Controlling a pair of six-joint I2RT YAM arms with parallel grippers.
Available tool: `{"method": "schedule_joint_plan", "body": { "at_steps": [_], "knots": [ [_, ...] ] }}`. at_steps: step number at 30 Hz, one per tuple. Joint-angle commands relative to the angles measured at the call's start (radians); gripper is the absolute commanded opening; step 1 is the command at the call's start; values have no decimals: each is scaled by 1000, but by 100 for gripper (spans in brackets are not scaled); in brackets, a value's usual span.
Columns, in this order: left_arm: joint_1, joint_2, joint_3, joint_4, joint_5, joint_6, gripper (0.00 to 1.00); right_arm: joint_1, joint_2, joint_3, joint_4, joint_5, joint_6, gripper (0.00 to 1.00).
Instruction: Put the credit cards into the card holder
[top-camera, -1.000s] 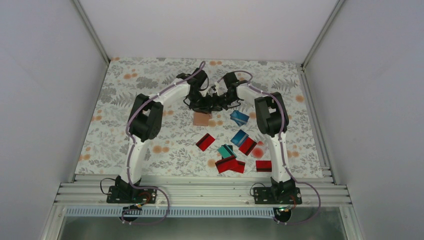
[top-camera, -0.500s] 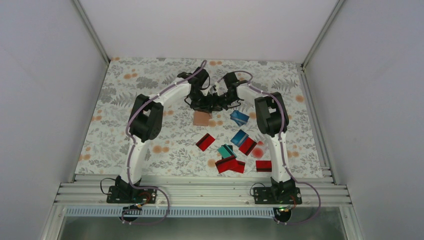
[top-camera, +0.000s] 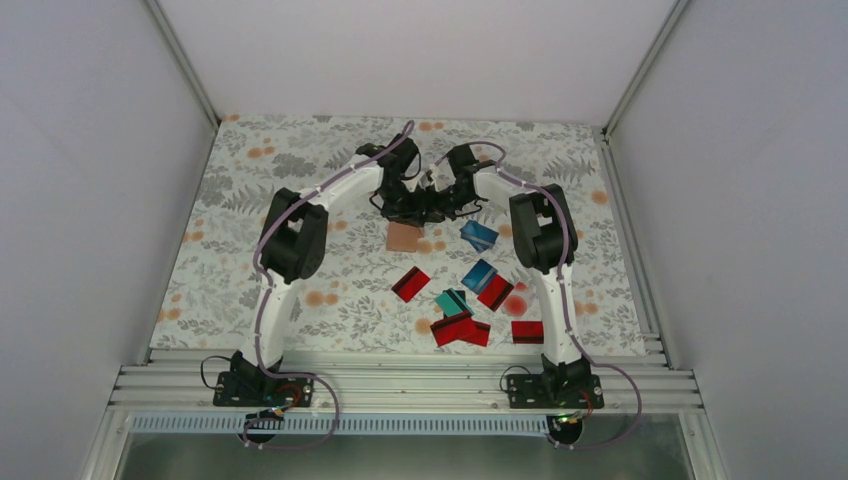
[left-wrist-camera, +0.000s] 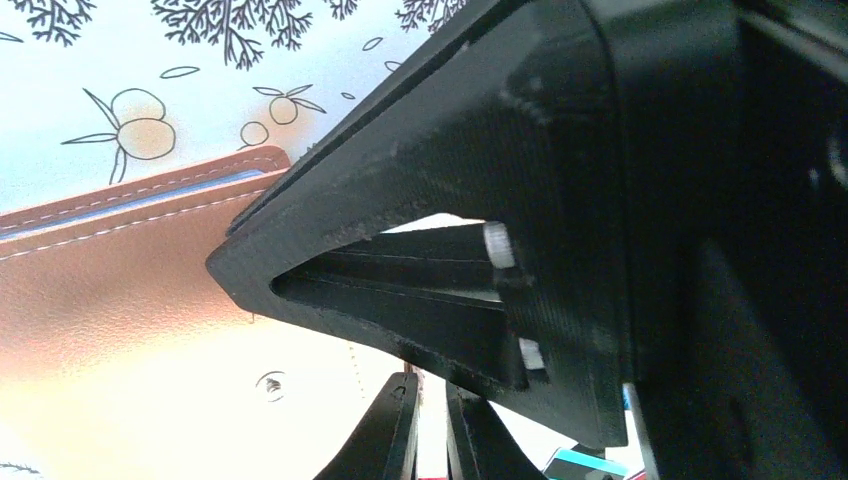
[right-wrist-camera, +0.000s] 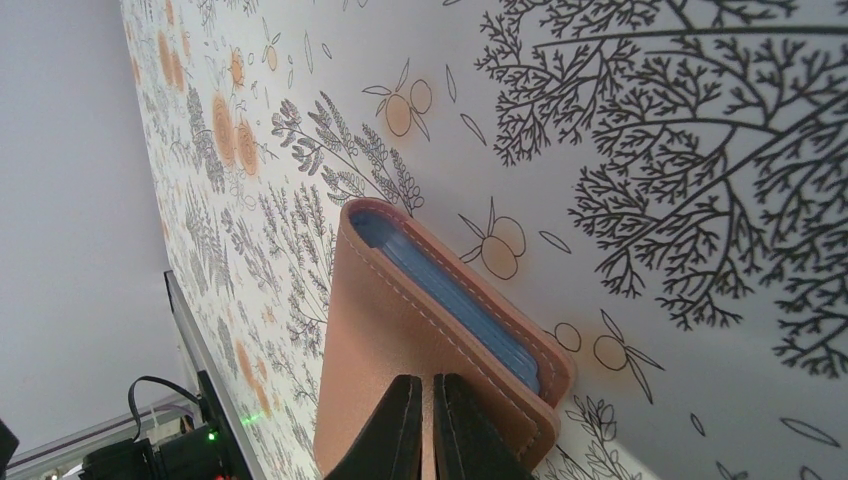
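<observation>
The tan card holder (top-camera: 403, 237) lies flat at mid-table, and blue cards (right-wrist-camera: 455, 305) fill its open slot. My right gripper (right-wrist-camera: 425, 388) is shut, its tips resting on the holder's (right-wrist-camera: 385, 340) top face. My left gripper (left-wrist-camera: 431, 425) hangs just above the holder (left-wrist-camera: 110, 290) with its fingers almost together. I make out nothing between them. The right gripper's black body fills most of the left wrist view. In the top view the left gripper (top-camera: 409, 213) and the right gripper (top-camera: 427, 210) meet at the holder's far edge. Loose credit cards lie nearer the arms: red (top-camera: 411, 284), blue (top-camera: 479, 235), teal (top-camera: 452, 301).
More cards lie scattered to the right front: a blue one (top-camera: 480, 275), red ones (top-camera: 495, 292) (top-camera: 460, 330) (top-camera: 527, 331). The floral cloth (top-camera: 280, 200) covers the table. White walls close it in on three sides, and an aluminium rail (top-camera: 400, 385) runs along the near edge.
The left gripper's fingers have drawn closer together. Both arms stay in almost the same place above the card holder, and the cards have not moved.
</observation>
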Motion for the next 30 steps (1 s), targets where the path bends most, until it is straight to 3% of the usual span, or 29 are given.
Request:
{"method": "schedule_joint_plan", "body": {
  "at_steps": [1, 23, 27, 30],
  "knots": [
    [-16, 31, 43, 67, 13, 10, 9, 11, 60, -19, -63, 44, -19, 4],
    [-20, 42, 66, 42, -47, 13, 15, 11, 65, -17, -67, 41, -21, 4],
    [-21, 6, 54, 36, -102, 7, 27, 11, 64, -17, -67, 39, -22, 4],
    [-20, -8, 35, 47, -102, 8, 30, 11, 66, -16, -66, 38, -20, 4]
  ]
}}
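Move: The card holder lies folded shut under both hands. Its middle is about 4 cm to the left of the left hand, 1 cm back and 5 cm below; its bare snap stud is some 3 cm left, about level and 4 cm below. The loose red card lies 15 cm back and 2 cm left, and the blue cards 15 cm to the right and 3 cm back. From the right hand, the holder's middle is about 4 cm back, 3 cm left and 2 cm below. Easing about half a centimetre right and back with the closing strap between its nearly shut fingers, the left hand then sinks about 1 cm towards the card holder. Finally it shifts roughly 1 cm left towards the snap stud, tilting slightly as its fingers part around the strap. The right hand stays put, its closed fingertips still resting on the cover just ahead of the left fingers. ##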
